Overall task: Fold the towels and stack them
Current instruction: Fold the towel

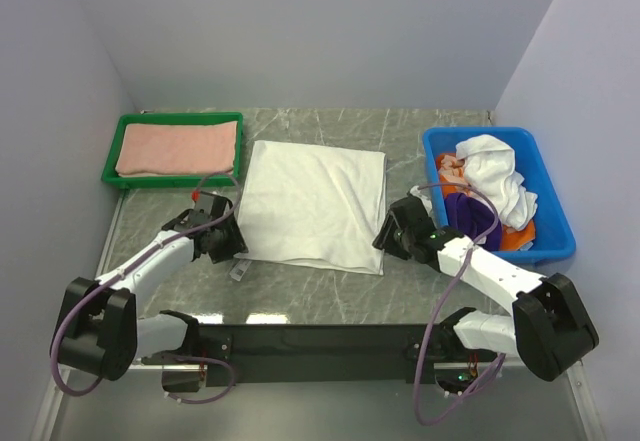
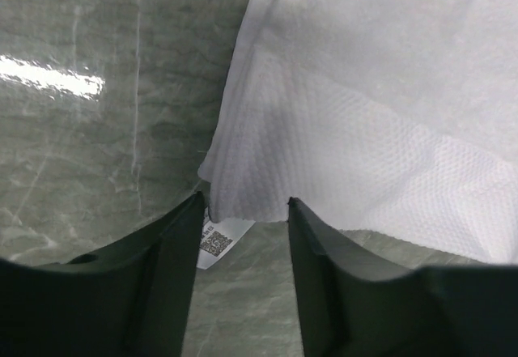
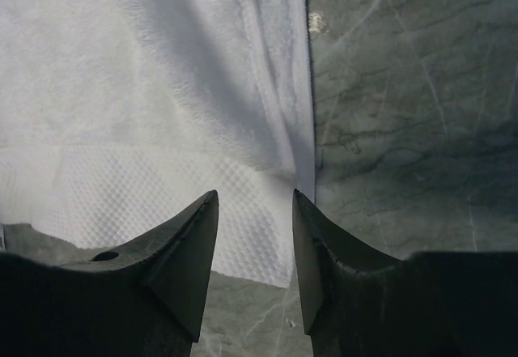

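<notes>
A white towel (image 1: 312,204) lies spread flat in the middle of the table. My left gripper (image 1: 236,248) is at its near left corner. In the left wrist view that gripper (image 2: 245,201) is open, and the towel (image 2: 348,130) corner sits just between the fingertips, with a small printed label (image 2: 217,242) under it. My right gripper (image 1: 383,241) is at the near right corner. It is open too (image 3: 254,193), straddling the towel (image 3: 146,90) edge. A salmon-pink towel (image 1: 178,147) lies folded in the green tray. White (image 1: 495,176), purple (image 1: 470,211) and orange (image 1: 515,236) towels are heaped in the blue bin.
The green tray (image 1: 112,156) stands at the back left and the blue bin (image 1: 556,223) at the right. Grey walls close in the table on three sides. A black rail (image 1: 320,339) with both arm bases runs along the near edge.
</notes>
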Robot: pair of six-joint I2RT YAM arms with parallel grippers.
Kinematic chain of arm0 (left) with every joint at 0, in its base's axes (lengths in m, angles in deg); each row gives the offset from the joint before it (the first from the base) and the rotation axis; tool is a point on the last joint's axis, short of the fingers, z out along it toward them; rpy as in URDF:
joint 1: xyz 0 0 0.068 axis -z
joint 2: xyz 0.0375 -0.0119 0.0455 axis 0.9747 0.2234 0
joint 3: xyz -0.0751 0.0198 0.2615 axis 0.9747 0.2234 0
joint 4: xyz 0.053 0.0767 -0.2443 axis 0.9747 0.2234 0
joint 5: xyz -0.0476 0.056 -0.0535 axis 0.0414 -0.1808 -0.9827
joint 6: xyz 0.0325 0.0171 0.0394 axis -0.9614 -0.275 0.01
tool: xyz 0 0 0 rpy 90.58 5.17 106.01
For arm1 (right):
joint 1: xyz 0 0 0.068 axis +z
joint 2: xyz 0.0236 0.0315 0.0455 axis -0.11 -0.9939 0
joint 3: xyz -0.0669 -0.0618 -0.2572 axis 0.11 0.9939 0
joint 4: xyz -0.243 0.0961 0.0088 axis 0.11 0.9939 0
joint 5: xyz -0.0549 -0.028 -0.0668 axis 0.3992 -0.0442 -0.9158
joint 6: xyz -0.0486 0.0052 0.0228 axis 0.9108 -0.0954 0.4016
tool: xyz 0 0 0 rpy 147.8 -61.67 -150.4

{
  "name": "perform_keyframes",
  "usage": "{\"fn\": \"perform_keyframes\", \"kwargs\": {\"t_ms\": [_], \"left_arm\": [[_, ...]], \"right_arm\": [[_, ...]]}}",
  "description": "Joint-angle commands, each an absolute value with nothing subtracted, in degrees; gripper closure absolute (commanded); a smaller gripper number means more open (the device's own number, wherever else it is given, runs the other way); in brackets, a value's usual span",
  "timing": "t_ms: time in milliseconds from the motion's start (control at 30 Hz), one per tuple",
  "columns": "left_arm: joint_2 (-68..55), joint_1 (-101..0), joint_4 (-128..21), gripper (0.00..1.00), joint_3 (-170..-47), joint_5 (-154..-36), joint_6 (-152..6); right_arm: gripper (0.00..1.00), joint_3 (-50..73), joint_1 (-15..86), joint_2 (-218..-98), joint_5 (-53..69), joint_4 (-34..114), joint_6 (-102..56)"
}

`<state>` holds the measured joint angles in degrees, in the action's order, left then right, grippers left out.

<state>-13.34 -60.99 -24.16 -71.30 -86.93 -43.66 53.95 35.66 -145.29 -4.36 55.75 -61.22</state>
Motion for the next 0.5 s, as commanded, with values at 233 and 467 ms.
{"fn": "perform_keyframes", "kwargs": {"t_ms": [233,467], "left_arm": [[-13.8,-59.5,-24.9,0.59,-71.1,-83.2,-41.9],[-13.8,-59.2,-24.6,0.68,-71.2,-82.4,-41.7]], "right_arm": [[0.52,58.3,33.5,-143.8,-1.1,55.4,-64.3],[0.56,58.3,33.3,-144.1,-0.7,55.3,-64.5]]}}
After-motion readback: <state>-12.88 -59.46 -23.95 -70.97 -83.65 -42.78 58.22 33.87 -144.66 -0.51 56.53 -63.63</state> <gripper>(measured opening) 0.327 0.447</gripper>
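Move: The white towel's near left corner lies almost between the left hand's fingertips, about 1 cm to their left, 1 cm back and 1 cm below; its paper tag is 3 cm back, and the green tray's middle some 21 cm ahead and 14 cm left. The towel's near right corner is roughly 4 cm back, 1 cm right and 3 cm below the right hand, with the blue bin's middle about 11 cm ahead and 23 cm right. Around the towel's near left corner the left fingers close from about half open to a third, the hand staying almost in place. The near right corner is approached by the right hand, which sinks about 2.5 cm and draws back as much towards the near hem, tipping its fingers some 5 degrees steeper and keeping them half open. ##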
